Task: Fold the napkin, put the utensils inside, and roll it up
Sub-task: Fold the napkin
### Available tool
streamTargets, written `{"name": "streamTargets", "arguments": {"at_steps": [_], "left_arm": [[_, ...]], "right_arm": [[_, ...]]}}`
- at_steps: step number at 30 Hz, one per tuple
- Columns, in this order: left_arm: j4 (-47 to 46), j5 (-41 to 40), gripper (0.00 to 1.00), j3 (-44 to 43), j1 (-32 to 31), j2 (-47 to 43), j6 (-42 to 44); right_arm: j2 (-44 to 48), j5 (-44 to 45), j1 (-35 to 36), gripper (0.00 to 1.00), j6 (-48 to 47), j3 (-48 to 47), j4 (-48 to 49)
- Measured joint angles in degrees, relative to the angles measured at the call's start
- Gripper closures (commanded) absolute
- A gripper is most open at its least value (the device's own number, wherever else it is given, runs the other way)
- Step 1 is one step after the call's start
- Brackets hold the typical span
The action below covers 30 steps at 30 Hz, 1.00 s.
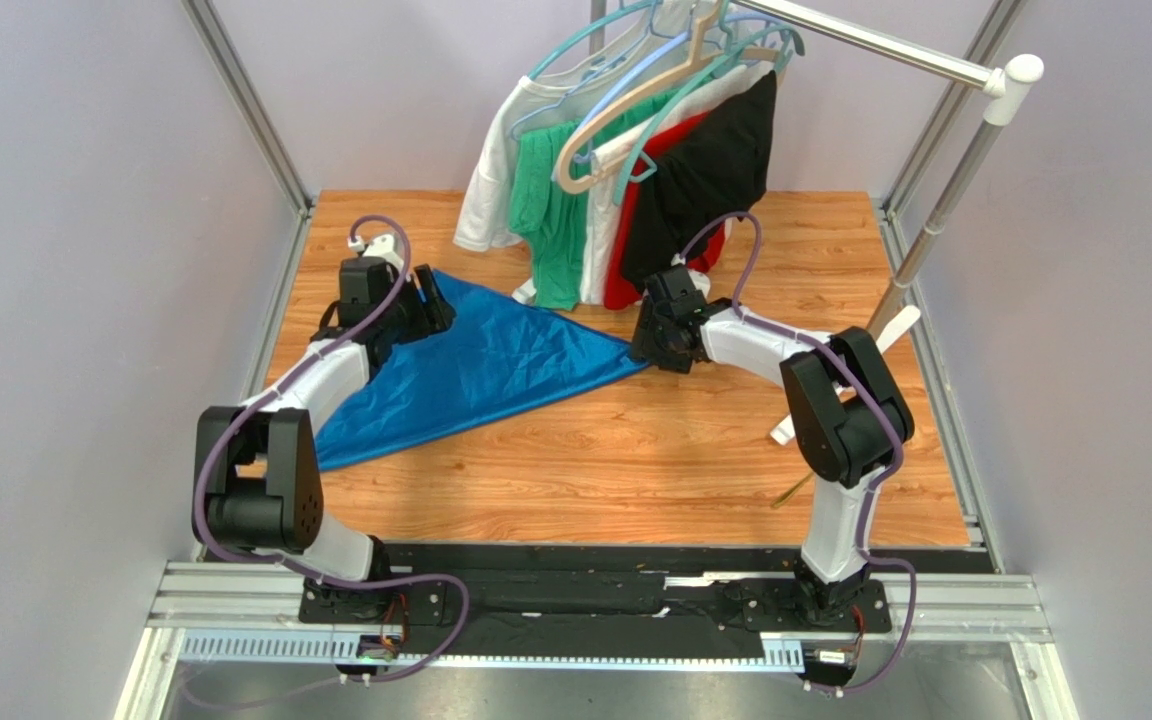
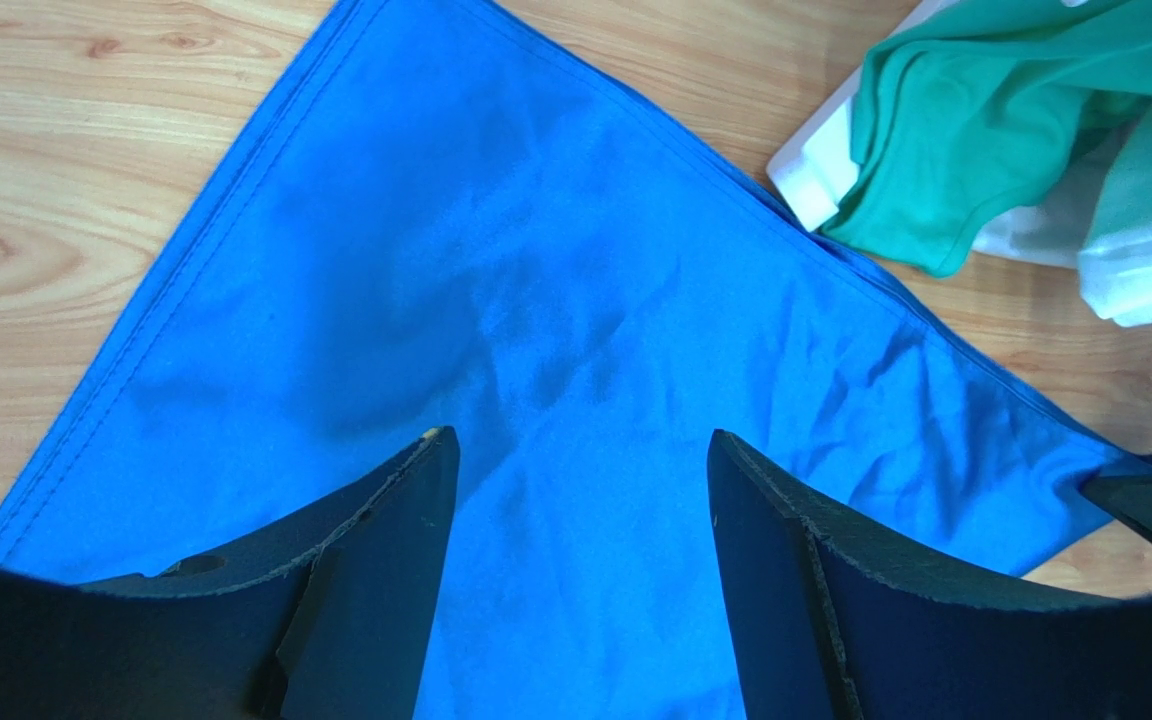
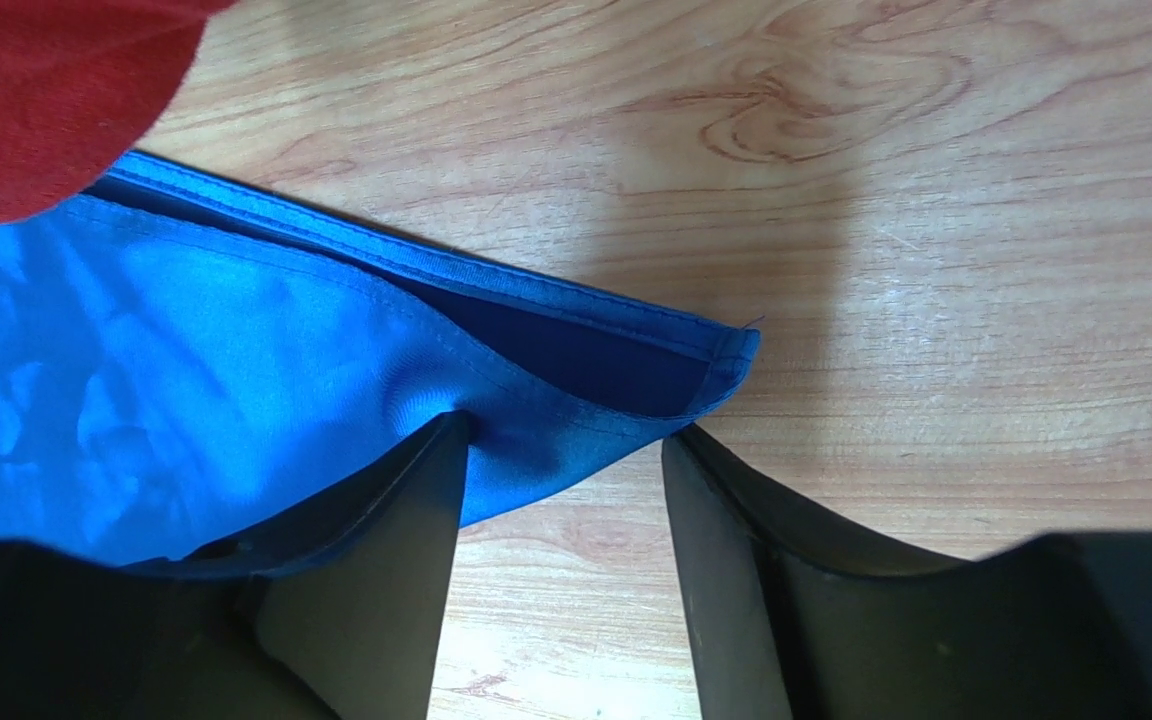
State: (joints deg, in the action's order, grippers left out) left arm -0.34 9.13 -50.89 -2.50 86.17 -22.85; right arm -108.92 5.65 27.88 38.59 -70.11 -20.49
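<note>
The blue napkin [image 1: 462, 368] lies folded into a long triangle across the left half of the wooden table [image 1: 657, 465]. My left gripper [image 1: 425, 308] hovers over its far left part, open, with only flat cloth [image 2: 537, 300] showing between the fingers [image 2: 582, 435]. My right gripper [image 1: 657, 342] is at the napkin's right tip, open. Its jaws [image 3: 564, 425] straddle the doubled corner [image 3: 597, 360], and the left fingertip [image 3: 440, 450] touches the cloth. The tip of a thin wooden utensil is in view beside my right arm.
Green, white, red and black garments [image 1: 642, 165] hang on hangers from a metal rack [image 1: 958, 165] at the back. Their hems reach the table just behind the napkin: the green one [image 2: 1018, 120] and the red one [image 3: 41, 90] show close to the grippers.
</note>
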Motion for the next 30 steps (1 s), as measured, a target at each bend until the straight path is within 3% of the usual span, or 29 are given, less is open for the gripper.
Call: {"name": "streamTargets", "arguments": {"at_steps": [11, 16, 17, 20, 30], "left_arm": [[-0.3, 0.4, 0.29, 1.4, -0.5, -1.4, -0.4], [-0.4, 0.7, 0.29, 1.5, -0.9, -1.6, -0.4], [-0.4, 0.7, 0.29, 1.5, -1.0, -1.7, -0.4], [-0.4, 0.7, 0.29, 2.2, -1.3, -2.3, -0.5], [-0.8, -0.3, 0.29, 6.0, -2.7, -5.1, -1.3]], "right_arm": [[-0.5, 1.6, -0.2, 0.69, 0.6, -0.1, -0.2], [-0.8, 2.1, -0.2, 0.83, 0.6, -0.1, -0.2], [-0.9, 2.3, -0.2, 0.90, 0.6, -0.1, -0.2], [-1.2, 2.3, -0.2, 1.00, 0.6, -0.5, -0.3], [0.4, 2.2, 0.0, 1.00, 0.6, 1.7, 0.3]]}}
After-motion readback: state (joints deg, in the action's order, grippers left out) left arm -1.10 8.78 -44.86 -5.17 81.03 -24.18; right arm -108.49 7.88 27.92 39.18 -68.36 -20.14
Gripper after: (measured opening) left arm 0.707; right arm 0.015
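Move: The right hand hovers just over the napkin's right corner, whose tip lies about 1 cm ahead, 3 cm to its right and 1 cm below. The red garment's hem hangs some 8 cm ahead and 6 cm left of this hand; the white sleeve is about 11 cm ahead and 18 cm left. From the empty left hand, that corner lies 32 cm right, 2 cm back and 10 cm below; the napkin's far tip is 10 cm ahead, 1 cm left. Sinking barely half a centimetre and edging about 1 cm to its right, the right hand closes its half-open fingers completely, pinching the napkin's layers together just short of the corner tip, and only at the very end starts to draw back. The left hand, open and empty, drifts about 3 cm back and a little right above the napkin, touching nothing. ##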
